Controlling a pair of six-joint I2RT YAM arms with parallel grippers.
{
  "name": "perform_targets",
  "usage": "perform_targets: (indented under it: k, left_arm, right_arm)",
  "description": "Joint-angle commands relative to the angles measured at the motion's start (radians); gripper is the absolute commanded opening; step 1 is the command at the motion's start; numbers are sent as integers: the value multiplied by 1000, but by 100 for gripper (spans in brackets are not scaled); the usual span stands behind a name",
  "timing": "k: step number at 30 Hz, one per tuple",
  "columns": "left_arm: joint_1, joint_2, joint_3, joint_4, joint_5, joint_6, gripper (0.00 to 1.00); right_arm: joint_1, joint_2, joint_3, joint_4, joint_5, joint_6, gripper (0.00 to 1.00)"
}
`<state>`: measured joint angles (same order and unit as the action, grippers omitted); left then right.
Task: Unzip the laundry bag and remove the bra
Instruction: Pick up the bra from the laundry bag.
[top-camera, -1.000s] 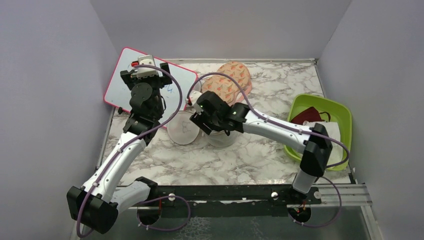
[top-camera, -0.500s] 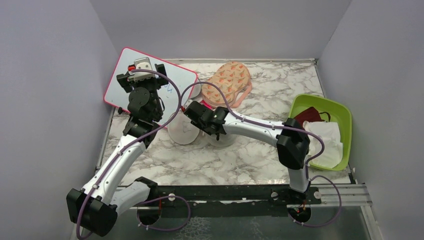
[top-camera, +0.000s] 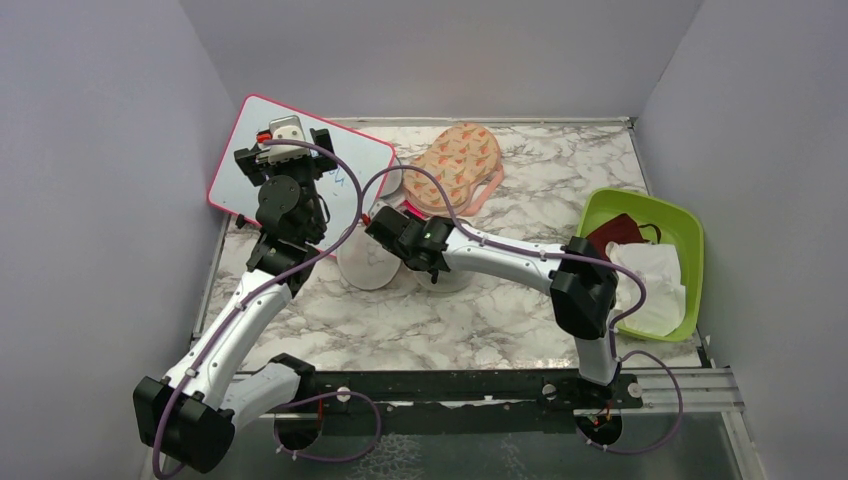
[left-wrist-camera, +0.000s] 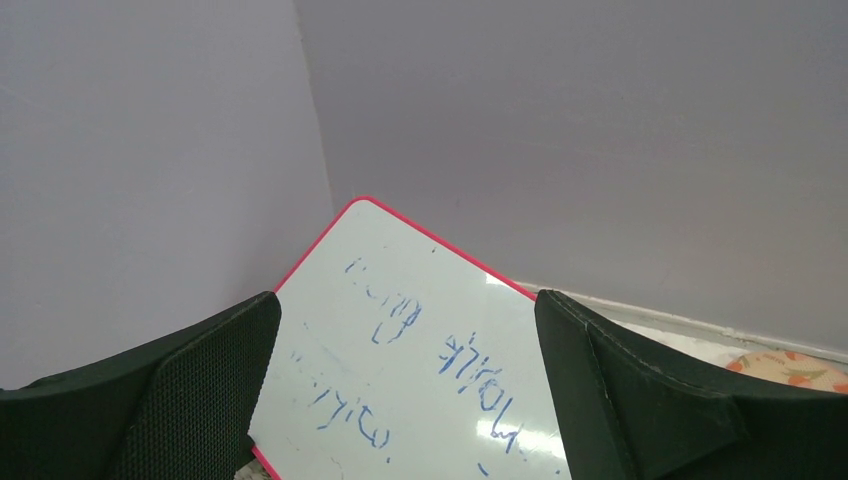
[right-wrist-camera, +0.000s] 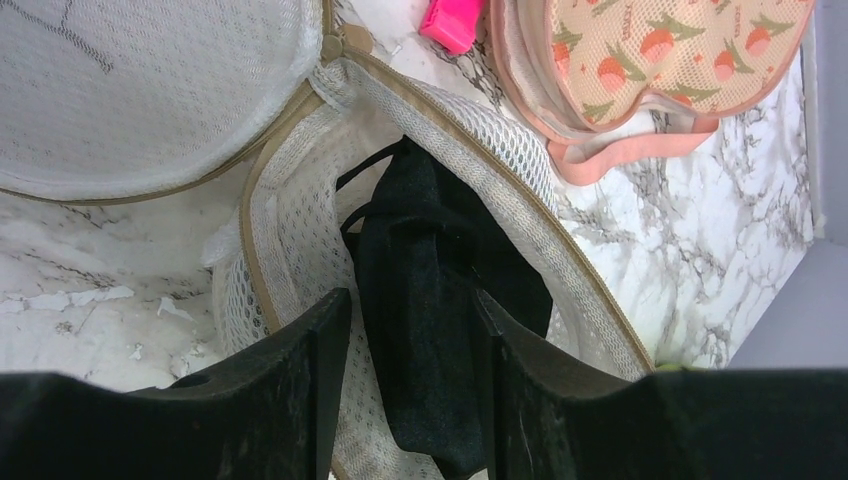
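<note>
The laundry bag (right-wrist-camera: 290, 220) is a round white mesh pod with a tan zip rim, standing open. Its flat lid (right-wrist-camera: 150, 90) is folded back to the left, and also shows in the top view (top-camera: 362, 264). A black fabric piece with thin straps (right-wrist-camera: 420, 250) lies inside the pod. No orange-brown bra shows. My right gripper (right-wrist-camera: 410, 300) reaches down into the pod, jaws apart, straddling the black fabric with a gap at the left finger. In the top view it (top-camera: 418, 262) hides most of the pod. My left gripper (top-camera: 283, 140) is raised, wide open and empty, facing the whiteboard.
A pink-edged whiteboard (left-wrist-camera: 400, 350) leans in the back left corner. A peach printed case (top-camera: 460, 165) lies behind the pod, with a small pink object (right-wrist-camera: 452, 22) beside it. A green bin (top-camera: 680, 225) at right holds a dark red cloth (top-camera: 615, 230) and white cloth (top-camera: 655, 275).
My right arm has shifted and its gripper has moved down into the open pod. The left gripper shifted slightly, then held still.
</note>
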<state>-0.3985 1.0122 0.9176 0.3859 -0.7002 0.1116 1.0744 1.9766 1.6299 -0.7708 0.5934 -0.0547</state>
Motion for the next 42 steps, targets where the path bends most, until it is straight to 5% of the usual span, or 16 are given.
perform_targets:
  k: [1, 7, 13, 31, 34, 38, 42]
  left_arm:
    - [6, -14, -6, 30, 13, -4, 93]
    - [5, -16, -8, 30, 15, -4, 93]
    - [5, -12, -8, 30, 19, -4, 93]
    - [4, -13, -8, 30, 24, -4, 93]
    - [5, -15, -8, 30, 22, -4, 93]
    - [4, -14, -8, 30, 22, -4, 93]
    - [4, -14, -7, 30, 24, -5, 93]
  right_arm:
    - [10, -17, 32, 33, -24, 16, 47]
    - [10, 41, 71, 12, 45, 18, 49]
    - [9, 59, 95, -5, 77, 3, 37]
    - [10, 130, 68, 15, 117, -31, 41]
    - [10, 135, 59, 24, 127, -42, 32]
    - [10, 109, 52, 11, 108, -20, 2]
    - [9, 3, 23, 27, 8, -4, 1]
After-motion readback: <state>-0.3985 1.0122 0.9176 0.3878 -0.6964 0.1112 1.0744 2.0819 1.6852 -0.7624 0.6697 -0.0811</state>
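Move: Inside the open laundry bag, the black bra lies almost under the right hand: about 1 cm ahead, 1 cm to the right and 3 cm below. The bag's mesh lid is folded out roughly 11 cm to the hand's left and 2 cm back. The pink clip is some 8 cm ahead and 1 cm left, and the peach pouch about 17 cm ahead and 8 cm right. From the left hand, the bra is some 23 cm right, 5 cm back and 30 cm below. Shifting about 2 cm forward and left with a slight rise, the half-open right hand then sinks roughly 2.5 cm onto the bra in the bag, easing a little back to the right. Its left side dips some 5 degrees, and once down the fingers close nearly shut, pinching a fold of the black fabric. ##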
